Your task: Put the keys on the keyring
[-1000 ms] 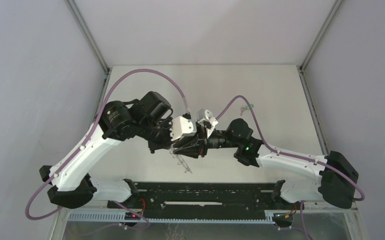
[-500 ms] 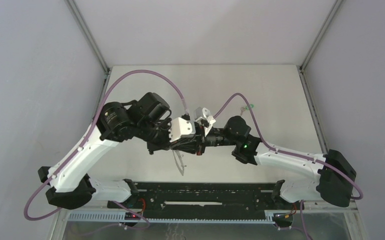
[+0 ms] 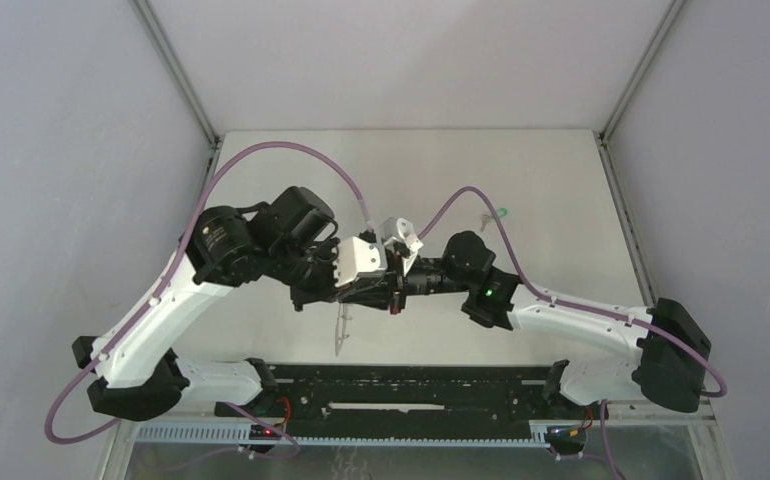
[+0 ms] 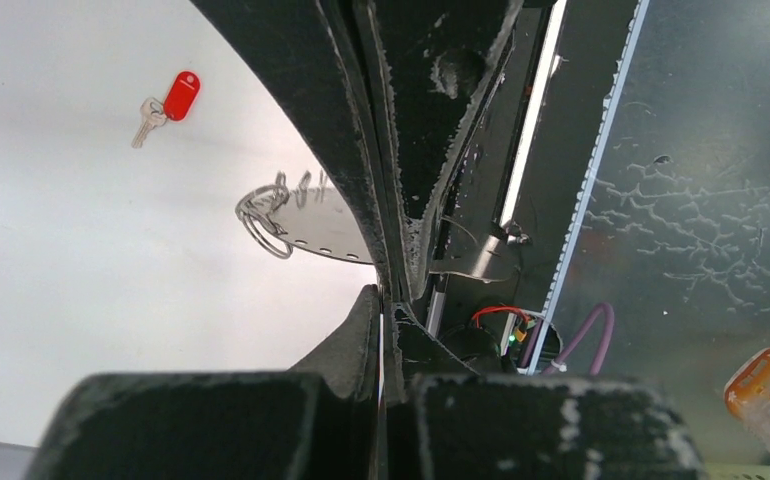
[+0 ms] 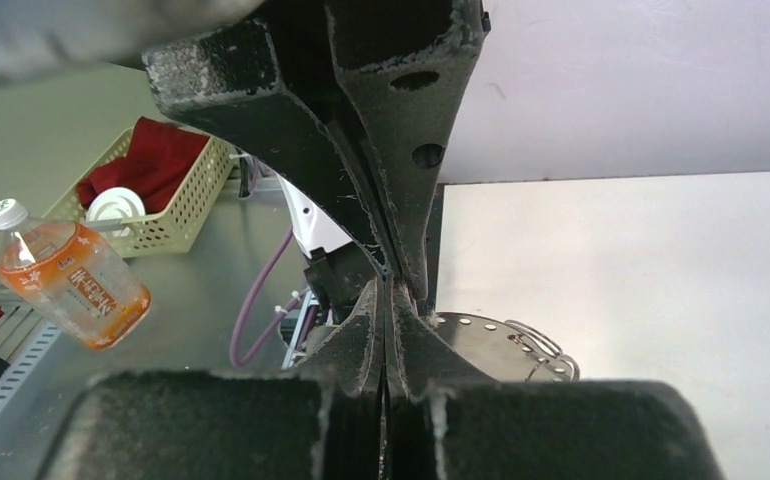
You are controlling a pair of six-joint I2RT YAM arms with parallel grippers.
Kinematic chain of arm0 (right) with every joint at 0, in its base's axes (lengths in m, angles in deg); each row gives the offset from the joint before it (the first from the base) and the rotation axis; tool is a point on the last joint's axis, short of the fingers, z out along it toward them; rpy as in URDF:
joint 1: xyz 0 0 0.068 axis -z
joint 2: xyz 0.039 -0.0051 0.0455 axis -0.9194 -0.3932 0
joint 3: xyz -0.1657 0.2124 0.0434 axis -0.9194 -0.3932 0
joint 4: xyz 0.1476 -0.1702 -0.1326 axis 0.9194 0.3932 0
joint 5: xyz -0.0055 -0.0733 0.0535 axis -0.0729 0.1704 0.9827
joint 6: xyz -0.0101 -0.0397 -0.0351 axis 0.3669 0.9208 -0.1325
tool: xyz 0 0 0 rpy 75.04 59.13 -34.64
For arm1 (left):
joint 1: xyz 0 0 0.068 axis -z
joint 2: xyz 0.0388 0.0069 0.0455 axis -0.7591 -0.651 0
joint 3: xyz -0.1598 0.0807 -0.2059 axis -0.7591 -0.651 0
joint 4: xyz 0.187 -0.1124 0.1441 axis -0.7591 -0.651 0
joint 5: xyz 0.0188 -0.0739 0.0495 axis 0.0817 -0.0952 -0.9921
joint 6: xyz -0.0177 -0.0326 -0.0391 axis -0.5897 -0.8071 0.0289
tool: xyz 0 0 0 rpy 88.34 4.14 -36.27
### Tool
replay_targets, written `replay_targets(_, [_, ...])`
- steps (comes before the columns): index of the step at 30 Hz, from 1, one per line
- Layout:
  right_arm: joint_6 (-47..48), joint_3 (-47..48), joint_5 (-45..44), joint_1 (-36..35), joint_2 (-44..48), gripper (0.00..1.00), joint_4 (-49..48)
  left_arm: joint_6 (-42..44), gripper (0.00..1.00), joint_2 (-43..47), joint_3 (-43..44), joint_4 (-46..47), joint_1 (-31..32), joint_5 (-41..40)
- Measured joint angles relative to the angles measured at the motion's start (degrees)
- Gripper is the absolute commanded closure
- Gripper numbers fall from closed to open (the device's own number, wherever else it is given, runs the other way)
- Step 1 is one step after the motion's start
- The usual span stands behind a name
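The keyring [image 3: 340,330] is a flat perforated metal plate with several metal rings [image 4: 261,215], and it hangs under the two grippers above mid-table. My left gripper [image 4: 389,295] is shut, with the plate's thin edge showing in its seam. Tip to tip with it, my right gripper [image 5: 391,290] is shut too, and the plate [image 5: 481,345] comes out from behind its finger. The red-headed key [image 4: 166,105] lies alone on the table. The green-headed key [image 3: 501,212] lies far back right, apart from both grippers.
A black rail [image 3: 411,385] runs along the near edge between the arm bases. Off the table stand an orange drink bottle [image 5: 71,275] and a yellow basket [image 5: 161,190] with red cloth. Grey walls [image 3: 81,150] close both sides.
My right gripper has closed from part open to shut. Both wrists have drifted a little left, and the hanging keyring has swung from slanting right to hanging nearly straight down.
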Motion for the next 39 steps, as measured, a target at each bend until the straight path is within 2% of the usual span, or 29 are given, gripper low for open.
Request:
replay_targets(11, [2.25, 0.0, -3.39, -1.16, 1.88, 0.99, 3.72, 0.94, 1.0, 0.48, 0.0, 0.04, 0.02, 0.57])
replay_targets(13, [3.15, 0.0, -4.17, -1.42, 2.64, 0.77, 4.63, 0.94, 1.0, 0.52, 0.0, 0.2, 0.04, 0.9])
replay_targets(15, [3.89, 0.0, -4.7, -1.53, 3.39, 0.69, 5.33, 0.96, 1.0, 0.55, 0.0, 0.24, 0.07, 0.96])
replay_targets(17, [4.46, 0.0, -4.98, -1.77, 4.17, 0.65, 6.03, 0.96, 1.0, 0.59, 0.0, 0.57, 0.04, 0.87])
replay_targets(32, [8.2, -0.44, -8.83, -1.64, 6.19, 0.61, 6.08, 0.96, 1.0, 1.57, 0.0, 0.61, 0.39, 3.39])
replay_targets(39, [8.52, -0.46, -8.2, -1.6, 5.55, 0.64, 5.31, 0.96, 1.0, 1.6, 0.0, 0.59, 0.42, 3.89])
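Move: The left hand pinches the keyring, the flat gray plate with rings. The right hand's closed tips are at that same spot, so the keyring's middle lies about 3 cm back and 2 cm below either hand. From the right hand, the red-tagged key lies on the table about 17 cm ahead, 3 cm to the right and some 28 cm below. Right fingers open off the keyring, backing about 1.5 cm right and up, then forward; left keeps its pinch. ##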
